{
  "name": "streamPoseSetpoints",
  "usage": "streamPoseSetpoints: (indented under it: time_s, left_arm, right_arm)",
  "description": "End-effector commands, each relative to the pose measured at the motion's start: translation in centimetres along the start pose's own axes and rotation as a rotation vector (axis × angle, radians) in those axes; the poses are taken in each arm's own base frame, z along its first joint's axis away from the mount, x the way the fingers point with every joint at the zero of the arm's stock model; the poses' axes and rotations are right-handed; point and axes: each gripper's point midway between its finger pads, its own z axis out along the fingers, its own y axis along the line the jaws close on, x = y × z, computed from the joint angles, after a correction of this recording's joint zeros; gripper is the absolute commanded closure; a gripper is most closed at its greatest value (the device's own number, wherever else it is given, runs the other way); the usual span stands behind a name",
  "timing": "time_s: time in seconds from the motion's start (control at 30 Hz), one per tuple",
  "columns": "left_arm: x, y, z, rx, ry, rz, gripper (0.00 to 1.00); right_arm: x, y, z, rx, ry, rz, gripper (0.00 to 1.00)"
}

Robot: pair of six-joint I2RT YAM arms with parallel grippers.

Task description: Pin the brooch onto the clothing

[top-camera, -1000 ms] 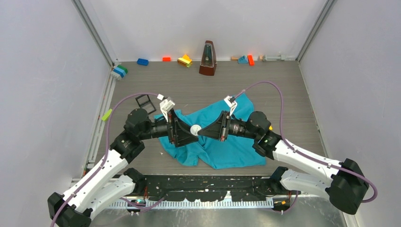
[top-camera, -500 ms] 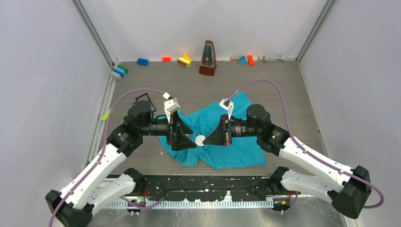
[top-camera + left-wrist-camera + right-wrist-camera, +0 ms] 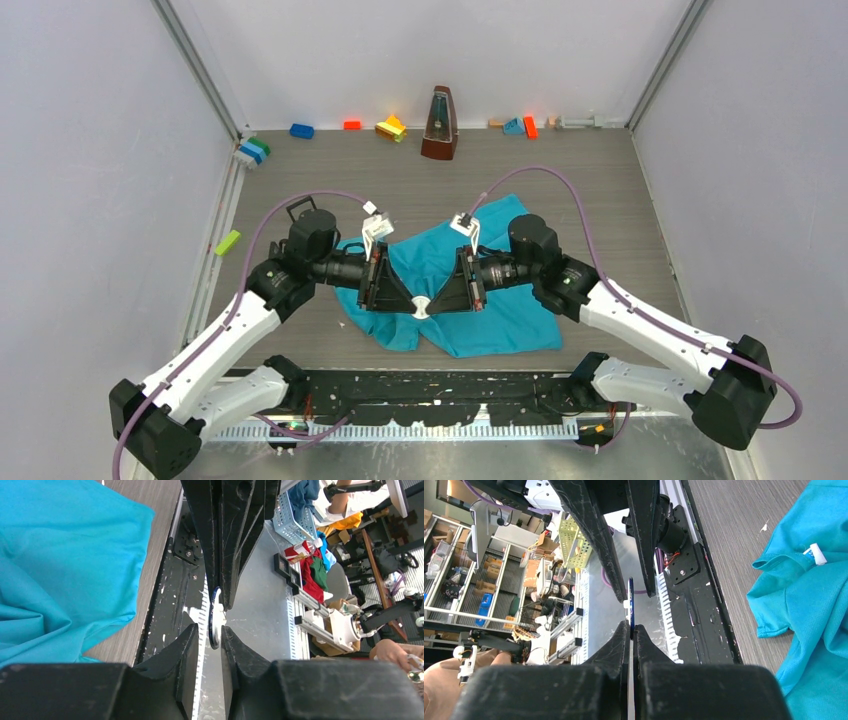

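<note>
The brooch (image 3: 422,306), a small white round disc, hangs high above the near part of the teal-blue clothing (image 3: 500,315), which lies crumpled on the table. My right gripper (image 3: 433,302) comes in from the right and is shut on one edge of the brooch (image 3: 630,600). My left gripper (image 3: 412,302) faces it from the left. Its jaws stand narrowly apart around the brooch's (image 3: 216,620) other edge. One left finger touches the disc and a small gap shows at the other (image 3: 210,628). The clothing's white neck label (image 3: 816,554) shows in the right wrist view.
A brown metronome (image 3: 439,123) stands at the back wall among several coloured toy bricks (image 3: 391,128). A green piece (image 3: 227,242) lies by the left rail. The black base plate (image 3: 440,385) runs along the near edge, just below the grippers.
Both grippers have moved towards the near edge, carrying the brooch lower over the clothing. The left jaws narrowed around the brooch. The right gripper stayed shut on it.
</note>
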Motion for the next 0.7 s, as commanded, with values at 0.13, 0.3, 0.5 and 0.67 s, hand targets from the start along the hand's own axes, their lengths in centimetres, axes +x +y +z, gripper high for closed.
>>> streamPoseSetpoints:
  time_s: [0.13, 0.3, 0.5, 0.67]
  left_arm:
    - [-0.1, -1.5, 0.0, 0.086, 0.007, 0.039, 0.91]
    - [-0.2, -1.6, -0.2, 0.079, -0.009, 0.06, 1.0]
    - [-1.1, -1.4, -0.6, 0.017, -0.076, 0.109, 1.0]
    - [-1.7, -1.5, -0.9, -0.008, -0.116, 0.137, 1.0]
  right_arm:
    - [-2.0, 2.4, -0.2, -0.065, -0.037, -0.097, 0.99]
    - [-2.2, 2.1, -0.4, -0.039, -0.055, -0.103, 0.93]
    - [-3.2, 2.4, -0.7, -0.037, -0.149, -0.118, 0.59]
    - [-4.1, 2.5, -0.6, -0.076, -0.247, -0.079, 0.48]
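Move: The brooch hangs between the two grippers: the right fingers still hold its right edge, its middle about 2 cm to their left. It lies some 2 cm to the right of the left hand, whose part-open fingers straddle its left edge, level in both cases. The clothing's middle is about 10 cm right of the left hand, 6 cm ahead and 22 below; the white clip on it is 7 cm left, 1 ahead. Left fingers shut on the brooch's left edge, then right fingers open and release it, both hands rising 1–2 cm. ##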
